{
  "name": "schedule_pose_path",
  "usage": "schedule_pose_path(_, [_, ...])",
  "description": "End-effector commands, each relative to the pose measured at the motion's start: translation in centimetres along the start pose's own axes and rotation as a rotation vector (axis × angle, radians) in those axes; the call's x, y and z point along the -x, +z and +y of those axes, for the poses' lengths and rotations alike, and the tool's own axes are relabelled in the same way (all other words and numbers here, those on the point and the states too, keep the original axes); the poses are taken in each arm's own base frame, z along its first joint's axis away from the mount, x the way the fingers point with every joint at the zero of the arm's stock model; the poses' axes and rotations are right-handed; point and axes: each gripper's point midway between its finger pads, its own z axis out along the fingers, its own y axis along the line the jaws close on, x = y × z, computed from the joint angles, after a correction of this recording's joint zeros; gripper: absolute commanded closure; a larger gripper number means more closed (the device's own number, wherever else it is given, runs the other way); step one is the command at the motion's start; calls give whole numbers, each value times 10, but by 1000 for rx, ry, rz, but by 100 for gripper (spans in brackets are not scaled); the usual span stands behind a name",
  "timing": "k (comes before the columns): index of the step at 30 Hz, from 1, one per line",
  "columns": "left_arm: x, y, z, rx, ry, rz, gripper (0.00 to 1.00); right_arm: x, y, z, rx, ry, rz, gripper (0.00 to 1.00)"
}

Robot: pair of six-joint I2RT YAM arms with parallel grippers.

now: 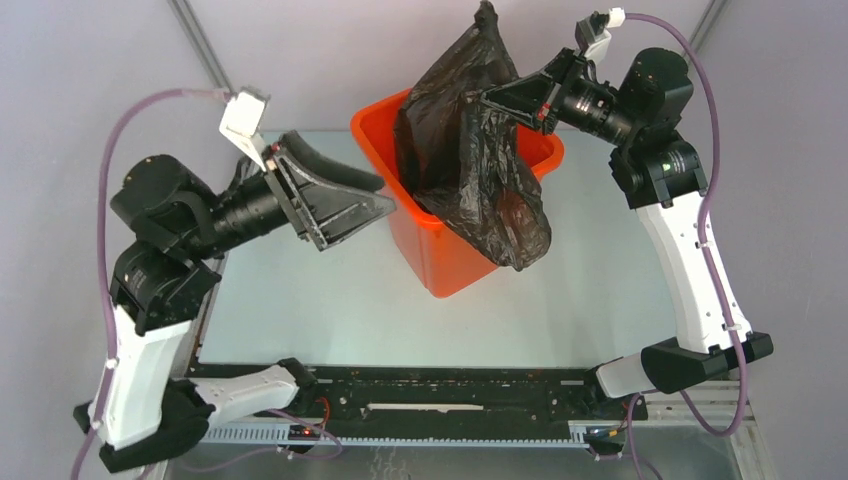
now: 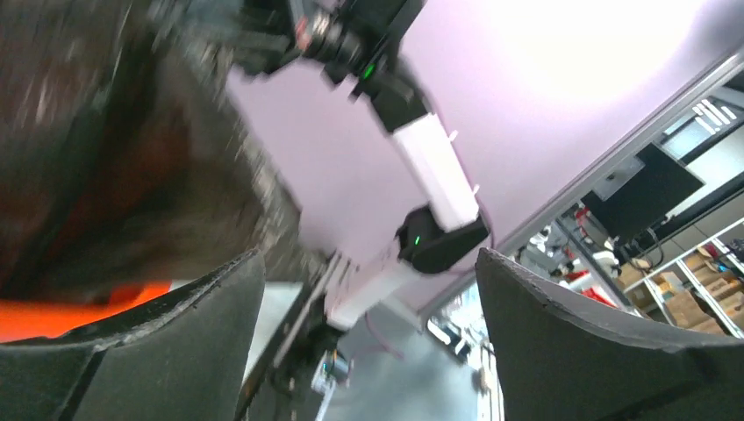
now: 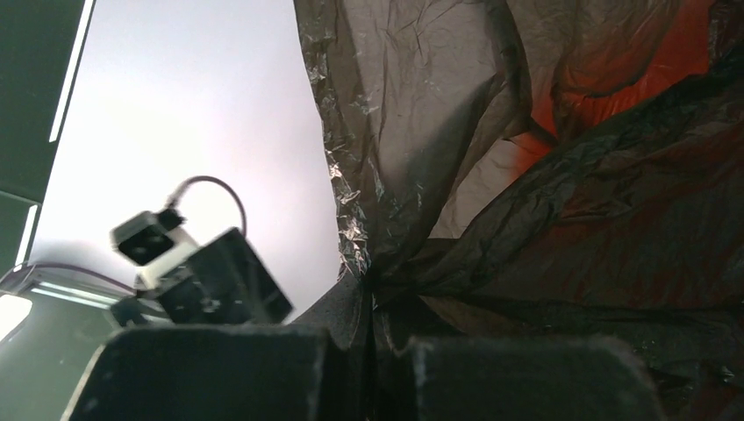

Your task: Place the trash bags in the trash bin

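The orange trash bin (image 1: 440,255) stands mid-table. The black trash bag (image 1: 470,160) hangs over its mouth, its top raised above the bin and its lower part draped over the near right rim. My right gripper (image 1: 492,100) is shut on a fold of the bag from the right; in the right wrist view the gripper (image 3: 373,294) pinches the wrinkled bag (image 3: 544,210), with orange showing through. My left gripper (image 1: 385,195) is open and empty, just left of the bin's rim. In the left wrist view the gripper (image 2: 368,289) has wide-apart jaws, with the bag (image 2: 114,158) and bin (image 2: 70,311) at left.
The pale table (image 1: 300,300) lies under the bin. A black rail (image 1: 440,385) runs along the near edge between the arm bases. The right arm (image 2: 430,167) shows across the left wrist view.
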Motion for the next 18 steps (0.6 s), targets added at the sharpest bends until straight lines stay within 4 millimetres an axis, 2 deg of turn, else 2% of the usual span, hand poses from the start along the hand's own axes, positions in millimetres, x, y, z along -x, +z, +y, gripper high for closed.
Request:
schedule_pose_path(1, [22, 55, 6, 52, 121, -76, 5, -5, -6, 8, 11, -54, -13, 100])
schedule_pose_path(7, [7, 99, 32, 180, 234, 40, 3, -13, -11, 10, 19, -66, -11, 97])
schedule_pose_path(12, [-16, 133, 39, 149, 168, 132, 5, -17, -14, 12, 22, -43, -6, 97])
schedule_pose_path(13, [-21, 137, 44, 167, 149, 147, 8, -17, -14, 14, 30, -41, -3, 97])
schedule_pose_path(15, [-27, 140, 52, 197, 123, 168, 24, -19, -15, 16, 42, -40, 6, 97])
schedule_pose_path(18, [-24, 136, 52, 215, 91, 151, 56, -19, -16, 18, 48, -49, 10, 96])
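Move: Ahead and to the right of the left hand, about 12 cm out, 14 cm right and 12 cm lower, is the trash bag, hanging from the right fingers into the trash bin. The right gripper itself is some 16 cm ahead and 14 cm right, at about the same height; the bin's middle lies roughly 18 cm ahead, 9 cm right and 38 cm below. From the right hand, the bag is about 4 cm nearer the base and 12 cm down, straight below sideways. Cresting some 4 cm higher first, the wide-open left hand swings right and forward, about 14 and 10 cm in all, and dives to the near side of the bag under the right gripper. Its fingers tip down some 20 degrees and shut to a bit over half, bag plastic coming between them. The right hand keeps its pinch, easing slightly down and back. ##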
